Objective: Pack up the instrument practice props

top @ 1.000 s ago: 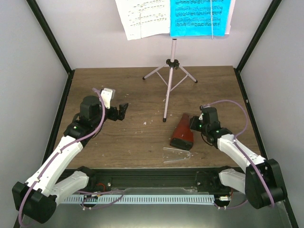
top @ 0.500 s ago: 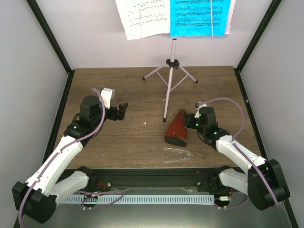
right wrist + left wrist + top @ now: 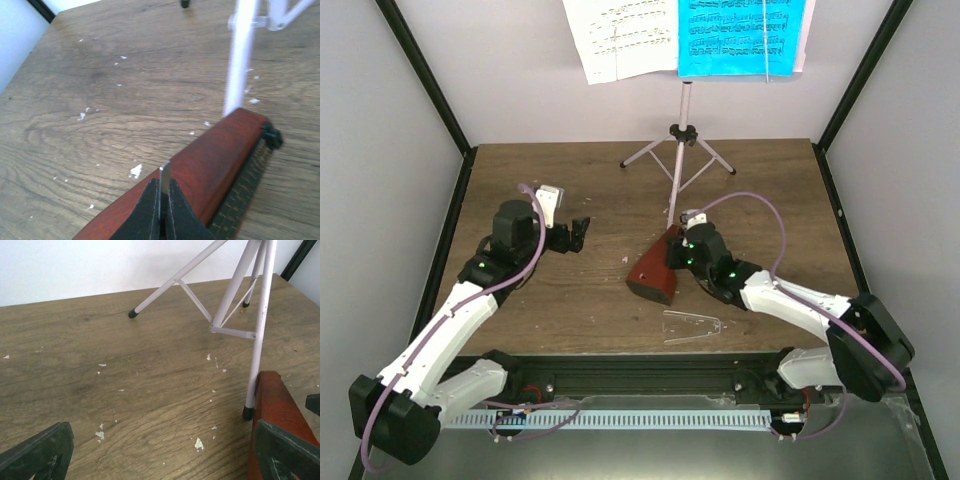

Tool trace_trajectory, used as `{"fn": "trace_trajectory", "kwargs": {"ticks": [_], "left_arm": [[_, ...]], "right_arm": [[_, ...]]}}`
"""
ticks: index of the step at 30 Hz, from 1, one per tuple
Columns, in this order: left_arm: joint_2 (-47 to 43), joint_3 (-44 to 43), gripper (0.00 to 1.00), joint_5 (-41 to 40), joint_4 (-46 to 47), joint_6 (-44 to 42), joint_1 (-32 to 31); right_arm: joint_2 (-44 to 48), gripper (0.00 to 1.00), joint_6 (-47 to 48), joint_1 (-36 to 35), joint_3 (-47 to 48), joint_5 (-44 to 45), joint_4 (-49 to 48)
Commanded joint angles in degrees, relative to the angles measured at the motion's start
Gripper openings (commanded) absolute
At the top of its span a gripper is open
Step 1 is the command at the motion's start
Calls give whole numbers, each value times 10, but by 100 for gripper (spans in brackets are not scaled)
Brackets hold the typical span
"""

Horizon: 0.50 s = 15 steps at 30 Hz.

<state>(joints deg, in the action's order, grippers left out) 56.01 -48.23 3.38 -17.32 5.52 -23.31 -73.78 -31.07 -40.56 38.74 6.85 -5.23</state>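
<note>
The brown metronome (image 3: 653, 272) hangs from my right gripper above the table by the front foot of the pink music stand (image 3: 684, 120). My right gripper (image 3: 674, 256) is at its narrow end. In the right wrist view the gripper (image 3: 161, 202) is shut on the metronome's thin silver pendulum strip (image 3: 165, 177), over the red-brown body (image 3: 220, 160). The clear cover (image 3: 692, 325) lies apart, nearer the front edge. White (image 3: 620, 35) and cyan (image 3: 735, 35) music sheets rest on the stand's desk. My left gripper (image 3: 578, 235) hovers open to the left, holding nothing (image 3: 160, 460). The metronome (image 3: 272, 405) is beside its right finger.
The stand's tripod legs (image 3: 260, 340) spread over the back middle of the wooden table (image 3: 550, 300), one foot below the metronome's end. Small white flecks (image 3: 199, 443) dot the wood. Black frame posts (image 3: 840, 110) edge the table's sides.
My right arm has swung left, carrying the metronome from the right side toward the stand's front foot, and its jaws closed fully. The left arm stayed nearly still.
</note>
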Motion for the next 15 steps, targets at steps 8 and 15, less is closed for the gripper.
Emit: {"fn": "trace_trajectory", "kwargs": {"ticks": [8,15], "left_arm": [[61,-29,100,74,6,60,-2],[93,-34,99,125,-1,62,-2]], "right_arm": [[-66,1,2,-78,79,42,-119],[-68,1,-26,-102,64,50,-118]]}}
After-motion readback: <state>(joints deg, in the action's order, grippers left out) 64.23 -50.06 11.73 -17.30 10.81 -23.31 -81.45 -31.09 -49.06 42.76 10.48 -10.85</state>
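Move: The metronome's middle lies about 5 cm left of the right hand, 2 cm back and 4 cm below, with a thin metal piece already shut between that hand's fingers. The foot of the music stand's near leg is roughly 7 cm ahead of this hand and 9 cm lower, and the clear cover some 15 cm back, 5 cm right and 10 cm down. From the left hand the metronome is about 17 cm right, 2 cm back and 14 cm below. The metronome is carried to the left by the right hand, about 6 cm, away from the stand's leg and towards the left hand, quick at first and then slowing; the closed fingers keep their pinch on the thin metal piece. Meanwhile the wide-open left hand sinks about 3 cm and shifts as far right towards the metronome, its fingers tipping down some 10 degrees. ##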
